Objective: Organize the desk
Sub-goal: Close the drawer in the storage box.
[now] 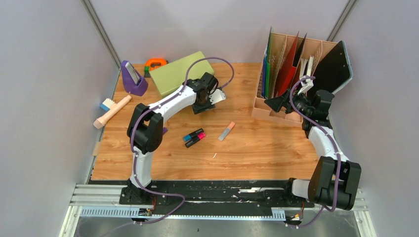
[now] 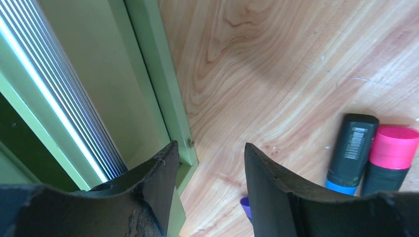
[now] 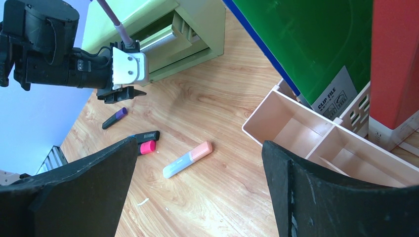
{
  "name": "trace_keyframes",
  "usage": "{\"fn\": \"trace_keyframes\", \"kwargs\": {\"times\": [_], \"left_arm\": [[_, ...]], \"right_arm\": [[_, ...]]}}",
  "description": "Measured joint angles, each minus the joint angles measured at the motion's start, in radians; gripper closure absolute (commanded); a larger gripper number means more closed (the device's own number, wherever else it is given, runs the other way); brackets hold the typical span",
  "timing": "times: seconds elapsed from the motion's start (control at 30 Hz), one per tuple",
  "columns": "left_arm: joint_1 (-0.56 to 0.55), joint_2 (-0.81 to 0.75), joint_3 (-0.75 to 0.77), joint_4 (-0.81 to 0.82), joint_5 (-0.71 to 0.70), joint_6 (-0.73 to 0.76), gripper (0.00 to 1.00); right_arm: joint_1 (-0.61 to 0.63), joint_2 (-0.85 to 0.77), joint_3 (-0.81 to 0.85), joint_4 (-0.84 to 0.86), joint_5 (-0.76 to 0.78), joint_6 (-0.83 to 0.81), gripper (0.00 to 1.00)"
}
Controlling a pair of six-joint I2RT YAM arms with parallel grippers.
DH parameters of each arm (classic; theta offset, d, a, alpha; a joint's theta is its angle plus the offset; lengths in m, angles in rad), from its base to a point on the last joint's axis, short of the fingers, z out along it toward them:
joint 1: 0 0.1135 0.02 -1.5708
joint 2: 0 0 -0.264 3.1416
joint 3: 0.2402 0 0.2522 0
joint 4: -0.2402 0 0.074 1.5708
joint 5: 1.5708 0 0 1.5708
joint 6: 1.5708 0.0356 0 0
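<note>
The desk (image 1: pixel 257 148) is an orange-brown wood-grain top. My left gripper (image 1: pixel 203 106) hangs open at the front right corner of the olive-green drawer chest (image 1: pixel 180 73). In the left wrist view its fingers (image 2: pixel 165 165) hold nothing, and one stands beside the chest's edge (image 2: pixel 163 84). A blue-capped marker (image 2: pixel 352 148) and a pink-capped marker (image 2: pixel 393 155) lie side by side to its right. My right gripper (image 1: pixel 274 103) is open and empty in front of the pink file organizer (image 1: pixel 276 111). In the right wrist view an orange-and-pale highlighter (image 3: pixel 188 159) lies on the desk some way ahead of it.
A purple marker (image 3: pixel 114 117) lies near the left arm. The organizer holds green (image 3: pixel 316 44) and red (image 3: pixel 395 59) folders. At the back left stand a purple holder (image 1: pixel 133 79), an orange object (image 1: pixel 155 63), a wooden brush (image 1: pixel 112 111) and a blue-and-white block (image 1: pixel 106 104). The rail (image 1: pixel 217 195) runs along the near edge.
</note>
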Motion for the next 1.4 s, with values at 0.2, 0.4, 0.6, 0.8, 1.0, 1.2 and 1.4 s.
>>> {"fn": "trace_keyframes", "kwargs": {"times": [0.2,0.4,0.6,0.8,1.0,1.2,1.4], "left_arm": [[0.019,0.0,0.002,0.008,-0.028,0.006,0.4],[0.032,0.0,0.008,0.035,-0.056,0.012,0.37],[0.047,0.0,0.008,0.088,-0.103,0.015,0.33],[0.056,0.0,0.008,0.119,-0.119,0.014,0.27],[0.058,-0.002,0.006,0.128,-0.095,0.003,0.18],[0.058,-0.062,0.0,0.075,0.005,-0.028,0.15],[0.066,-0.203,-0.008,0.009,0.124,-0.066,0.11]], "right_arm": [[0.0,0.0,0.0,0.0,0.0,0.0,0.01],[0.0,0.0,0.0,0.0,0.0,-0.001,0.0],[0.0,0.0,0.0,-0.001,-0.001,-0.008,0.0],[0.002,-0.002,0.009,-0.04,-0.022,-0.023,0.0],[0.035,-0.004,0.037,-0.066,-0.059,-0.047,0.0],[0.141,0.002,0.06,-0.103,-0.116,-0.094,0.0],[0.307,0.085,0.096,-0.12,-0.116,-0.138,0.02]]}}
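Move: The open drawer's front is right against the left hand's far finger, roughly 3 cm ahead of that hand, 1 cm left and level with it. The green box's body is 11 cm ahead and 6 left; on the desk some 8 cm below lie the paired markers, 10 back and 2 left, and the highlighter, 8 back and 12 right. From the right hand, the highlighter is about 15 cm left, 6 back and 20 below; the drawer front 28 left, 4 ahead, 12 below. The drawer front is pushed along into the green box by the outside of the left hand's far finger, the hand going forward and somewhat left about 5 cm; it then comes off backward and rises some 6 cm, rolling slightly while its fingers open wider. Late on, the wide-open right hand swings left about 11 cm and a little back towards the highlighter, turning some 25 degrees counter-clockwise. ##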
